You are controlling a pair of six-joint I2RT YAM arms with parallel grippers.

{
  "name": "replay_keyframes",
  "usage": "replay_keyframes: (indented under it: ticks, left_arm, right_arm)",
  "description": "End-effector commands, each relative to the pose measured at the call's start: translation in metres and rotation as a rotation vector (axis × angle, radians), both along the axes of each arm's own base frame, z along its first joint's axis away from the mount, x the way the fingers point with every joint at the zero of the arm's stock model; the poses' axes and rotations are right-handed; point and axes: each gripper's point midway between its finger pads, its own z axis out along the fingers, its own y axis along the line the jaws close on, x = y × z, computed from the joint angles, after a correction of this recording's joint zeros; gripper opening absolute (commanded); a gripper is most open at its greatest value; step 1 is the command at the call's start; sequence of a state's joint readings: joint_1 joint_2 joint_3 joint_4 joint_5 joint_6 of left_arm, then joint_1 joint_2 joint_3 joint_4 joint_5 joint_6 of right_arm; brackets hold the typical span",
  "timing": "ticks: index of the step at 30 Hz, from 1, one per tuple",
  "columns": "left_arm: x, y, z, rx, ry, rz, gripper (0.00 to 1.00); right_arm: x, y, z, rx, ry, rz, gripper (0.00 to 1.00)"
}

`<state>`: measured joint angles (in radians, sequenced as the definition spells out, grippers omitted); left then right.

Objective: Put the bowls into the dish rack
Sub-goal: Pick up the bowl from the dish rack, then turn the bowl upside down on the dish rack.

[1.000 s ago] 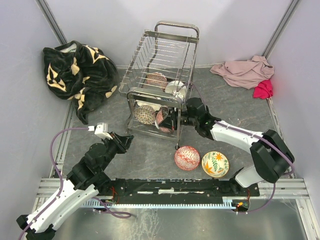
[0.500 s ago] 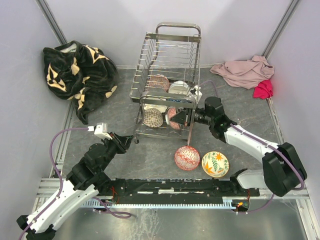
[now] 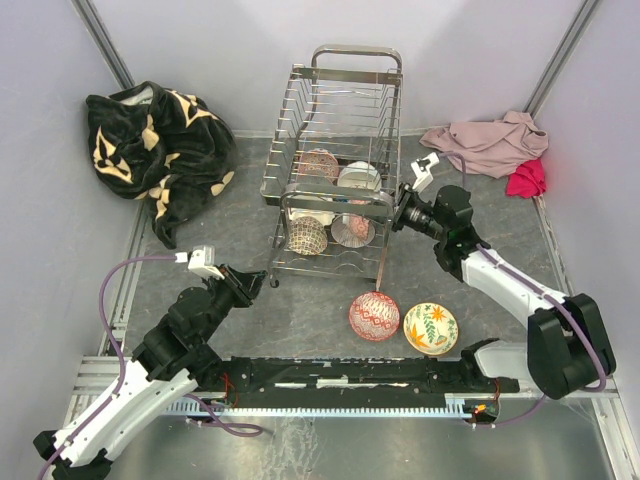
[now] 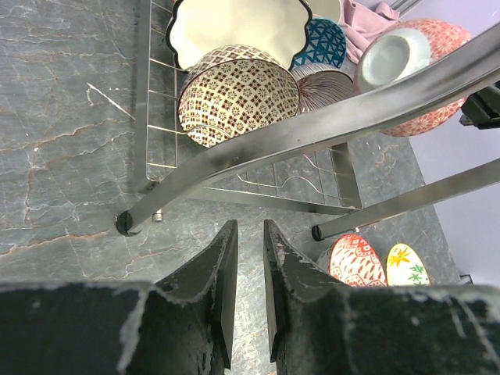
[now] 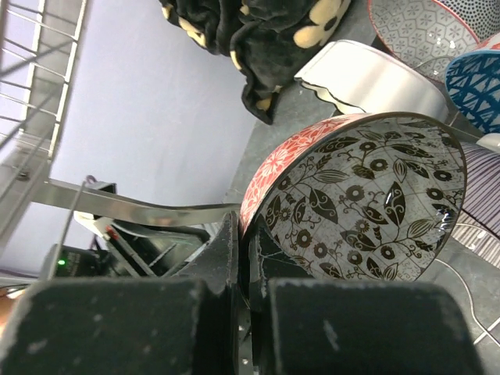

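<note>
The chrome dish rack stands at the middle back and holds several bowls. My right gripper is at the rack's right side, shut on the rim of a bowl that is red outside and black-flowered inside, tipped on its side at the lower tier. A red patterned bowl and a yellow leaf bowl lie on the table in front of the rack. My left gripper hovers low near the rack's front left foot, its jaws a narrow gap apart with nothing between.
A black and cream blanket is heaped at the back left. A pink cloth and a red cloth lie at the back right. A brown patterned bowl and a white scalloped dish sit in the rack's lower tier.
My right gripper has moved right and back with the bowl in its grip. The rack has swung straight and shifted right. The left arm has stayed still.
</note>
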<state>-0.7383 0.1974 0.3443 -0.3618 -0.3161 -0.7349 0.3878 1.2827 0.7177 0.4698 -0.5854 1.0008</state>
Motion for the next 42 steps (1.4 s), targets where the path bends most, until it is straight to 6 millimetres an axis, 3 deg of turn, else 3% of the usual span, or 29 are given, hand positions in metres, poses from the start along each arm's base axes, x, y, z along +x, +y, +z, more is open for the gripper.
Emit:
replay_keyframes:
  ticks: [1, 5, 9, 16, 19, 25, 30, 32, 37, 42]
  left_arm:
    - [0.003, 0.000, 0.021, -0.065, -0.035, 0.021, 0.26]
    - [0.003, 0.001, 0.022, -0.063, -0.039, 0.022, 0.26]
    - [0.003, 0.001, 0.023, -0.059, -0.040, 0.021, 0.26]
    - [0.004, 0.001, 0.025, -0.050, -0.044, 0.023, 0.26]
    - [0.004, 0.002, 0.028, -0.046, -0.048, 0.026, 0.26]
    - [0.002, 0.003, 0.034, -0.049, -0.058, 0.022, 0.27]
    - [0.002, 0.000, 0.034, -0.060, -0.059, 0.010, 0.26]
    - [0.001, -0.001, 0.034, -0.067, -0.061, 0.005, 0.26]
    - [0.001, -0.002, 0.035, -0.067, -0.063, 0.001, 0.26]
    - [0.001, -0.001, 0.037, -0.071, -0.064, 0.002, 0.26]
  right_arm:
    - [-0.002, -0.004, 0.042, 0.165, -0.065, 0.050, 0.00]
    - [-0.001, -0.022, 0.055, 0.285, -0.086, 0.062, 0.00]
    - [0.002, -0.052, 0.070, 0.376, -0.108, 0.033, 0.00]
    - [0.026, -0.130, 0.067, 0.155, -0.058, -0.261, 0.00]
    - [0.024, -0.159, 0.100, 0.034, -0.128, -0.384, 0.00]
    - [0.044, -0.176, 0.213, 0.074, -0.279, -0.450, 0.00]
    - [0.069, -0.156, 0.306, 0.251, -0.439, -0.311, 0.00]
    - [0.078, -0.138, 0.328, 0.262, -0.479, -0.254, 0.00]
    - [0.101, -0.080, 0.363, 0.301, -0.523, -0.086, 0.00]
    - [0.115, -0.020, 0.369, 0.251, -0.527, 0.018, 0.00]
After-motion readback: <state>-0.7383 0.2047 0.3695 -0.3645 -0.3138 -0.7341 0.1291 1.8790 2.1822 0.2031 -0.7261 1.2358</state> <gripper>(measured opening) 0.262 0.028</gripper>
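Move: The right hand already holds the red floral bowl by its rim at the rack's right side, below the upper tier. The empty upper tier's middle is roughly 10 cm ahead, 12 cm left and 12 cm above. Some 15 cm below the hand, the striped bowl stands about 7 cm left and 1 ahead, the white bowl 5 cm left and 14 ahead. From the left hand, the upper tier lies about 22 cm ahead, 18 right and 19 up. Keeping its pinch, the right hand draws the bowl right about 17 cm, climbs some 30, then swings forward-left. ##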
